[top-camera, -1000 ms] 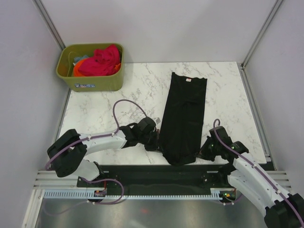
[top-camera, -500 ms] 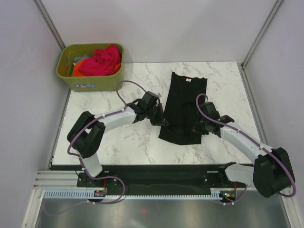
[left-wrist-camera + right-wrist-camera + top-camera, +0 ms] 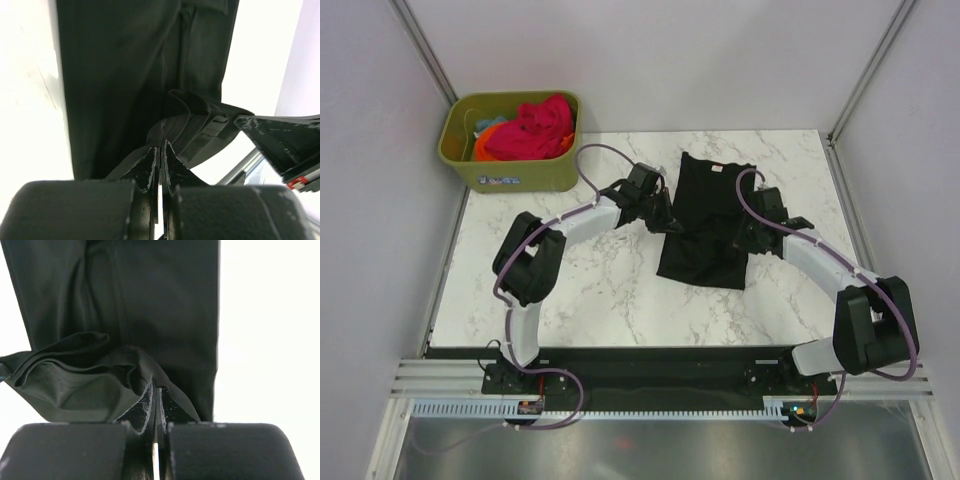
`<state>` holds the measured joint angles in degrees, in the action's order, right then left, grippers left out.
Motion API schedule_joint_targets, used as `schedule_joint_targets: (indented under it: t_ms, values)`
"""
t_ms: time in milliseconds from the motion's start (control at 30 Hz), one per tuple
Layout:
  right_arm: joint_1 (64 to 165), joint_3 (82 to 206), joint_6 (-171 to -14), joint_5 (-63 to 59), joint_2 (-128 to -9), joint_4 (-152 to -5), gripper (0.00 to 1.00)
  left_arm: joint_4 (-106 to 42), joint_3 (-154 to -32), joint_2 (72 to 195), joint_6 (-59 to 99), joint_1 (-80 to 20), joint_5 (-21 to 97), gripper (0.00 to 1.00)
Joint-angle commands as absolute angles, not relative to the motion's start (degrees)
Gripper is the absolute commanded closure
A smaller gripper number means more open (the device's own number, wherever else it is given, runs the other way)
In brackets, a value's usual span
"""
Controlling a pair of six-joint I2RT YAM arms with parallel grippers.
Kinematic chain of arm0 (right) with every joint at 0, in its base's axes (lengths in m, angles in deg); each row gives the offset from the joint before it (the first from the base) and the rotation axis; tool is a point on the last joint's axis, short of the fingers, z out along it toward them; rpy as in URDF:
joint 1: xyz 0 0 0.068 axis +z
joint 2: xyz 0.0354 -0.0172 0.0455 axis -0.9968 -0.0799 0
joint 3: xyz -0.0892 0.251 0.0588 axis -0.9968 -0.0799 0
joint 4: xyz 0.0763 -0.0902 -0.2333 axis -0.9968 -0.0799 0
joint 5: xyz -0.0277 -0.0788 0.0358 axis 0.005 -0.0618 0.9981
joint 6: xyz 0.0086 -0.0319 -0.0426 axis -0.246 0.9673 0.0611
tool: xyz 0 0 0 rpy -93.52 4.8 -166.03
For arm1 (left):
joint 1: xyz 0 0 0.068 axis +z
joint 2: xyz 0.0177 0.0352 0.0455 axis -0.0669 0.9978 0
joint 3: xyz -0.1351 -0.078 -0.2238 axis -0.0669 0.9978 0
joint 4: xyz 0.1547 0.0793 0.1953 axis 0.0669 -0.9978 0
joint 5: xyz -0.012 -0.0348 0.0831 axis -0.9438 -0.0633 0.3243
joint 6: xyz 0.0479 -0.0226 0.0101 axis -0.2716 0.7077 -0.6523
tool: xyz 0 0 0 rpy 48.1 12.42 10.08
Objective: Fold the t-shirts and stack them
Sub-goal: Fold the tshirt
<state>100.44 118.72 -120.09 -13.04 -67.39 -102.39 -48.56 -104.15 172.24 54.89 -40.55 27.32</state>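
Observation:
The black t-shirt (image 3: 705,225) lies lengthwise on the marble table, its near end lifted and carried back over the rest. My left gripper (image 3: 665,222) is shut on the shirt's left hem corner, and my right gripper (image 3: 745,238) is shut on the right hem corner. In the left wrist view the pinched cloth (image 3: 185,127) bunches in folds ahead of my shut fingers (image 3: 150,167). The right wrist view shows the same gathered hem (image 3: 80,380) beside my shut fingers (image 3: 145,407). Pink-red (image 3: 532,128) and orange (image 3: 485,146) t-shirts sit heaped in the bin.
The olive-green bin (image 3: 510,142) stands at the table's far left corner. White marble tabletop (image 3: 590,290) shows around the shirt. Grey walls enclose the table on three sides. Both arms reach far out over the table.
Both grippers have carried the shirt's near hem away from the table's front edge toward the collar, so the shirt now looks about two-thirds as long.

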Motion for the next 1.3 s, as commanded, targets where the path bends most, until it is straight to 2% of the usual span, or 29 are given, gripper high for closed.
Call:
schedule_joint_targets:
  t_ms: [0,167,667,800,867,900,933,967,1000,1067,1267]
  values:
    - [96.94,121.86,-117.61,-10.9,-69.29,-98.93,1.0,-49.13,-109.22,174.68,52.97,-39.26,25.84,0.98]
    - [92.81,125.71,-116.2,-7.82,-73.6,-97.44,1.0,-49.22,-113.8,178.63,53.06,-38.12,25.14,0.98]
    - [89.9,130.91,-116.11,-3.17,-83.62,-93.31,0.98,-48.69,-120.22,184.88,52.8,-35.74,27.16,0.95]
    - [89.28,131.96,-116.37,-3.77,-85.81,-93.13,0.93,-48.96,-121.54,185.5,52.18,-35.31,27.07,0.77]
    - [88.32,133.01,-116.9,-4.13,-86.35,-93.56,0.84,-49.13,-121.63,184.45,51.74,-34.95,27.68,0.69]
    - [88.05,133.63,-117.16,-3.95,-86.35,-95.05,0.83,-50.0,-121.54,183.83,50.7,-34.86,28.12,0.62]
    - [87.7,135.2,-117.34,-4.13,-86.35,-96.02,0.81,-50.45,-121.72,183.22,49.73,-34.69,28.91,0.59]
    - [87.7,136.0,-117.6,-4.74,-85.91,-97.25,0.73,-51.23,-122.15,182.51,48.5,-34.6,29.35,0.55]
    - [87.7,136.53,-117.78,-5.09,-85.04,-98.48,0.68,-53.5,-122.59,181.11,47.19,-34.6,29.88,0.46]
    - [87.7,136.36,-119.61,-5.88,-83.72,-101.38,0.61,-55.89,-122.69,179.35,43.14,-34.6,31.9,0.45]
    - [87.88,129.51,-127.44,-1.67,-78.71,-100.52,0.56,-57.22,-112.08,170.39,39.35,-35.39,32.87,0.46]
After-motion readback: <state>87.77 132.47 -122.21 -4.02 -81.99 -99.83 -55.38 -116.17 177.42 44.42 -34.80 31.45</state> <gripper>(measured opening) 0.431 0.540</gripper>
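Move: Both hands already pinch the corners of the shirt's hem, held a little above the shirt. The left hand's laying spot, on the shirt's left edge, is about 8 cm ahead, 0 sideways and 3 below; the right hand's is some 8 cm ahead, 3 right and 3 below. The collar label lies about 15 cm ahead and 10 right of the left hand, 19 ahead and 6 left of the right. The near fold is roughly 13 cm back and 7 right of the left hand. Still gripping the hem corners, both hands draw them some 8 cm forward over the shirt towards the collar, sinking 2 to 3 cm late on to lay them down. Then the fingers open about halfway and let go; both hands lift some 3 cm and ease back slightly, the left also drifting off to its left. ##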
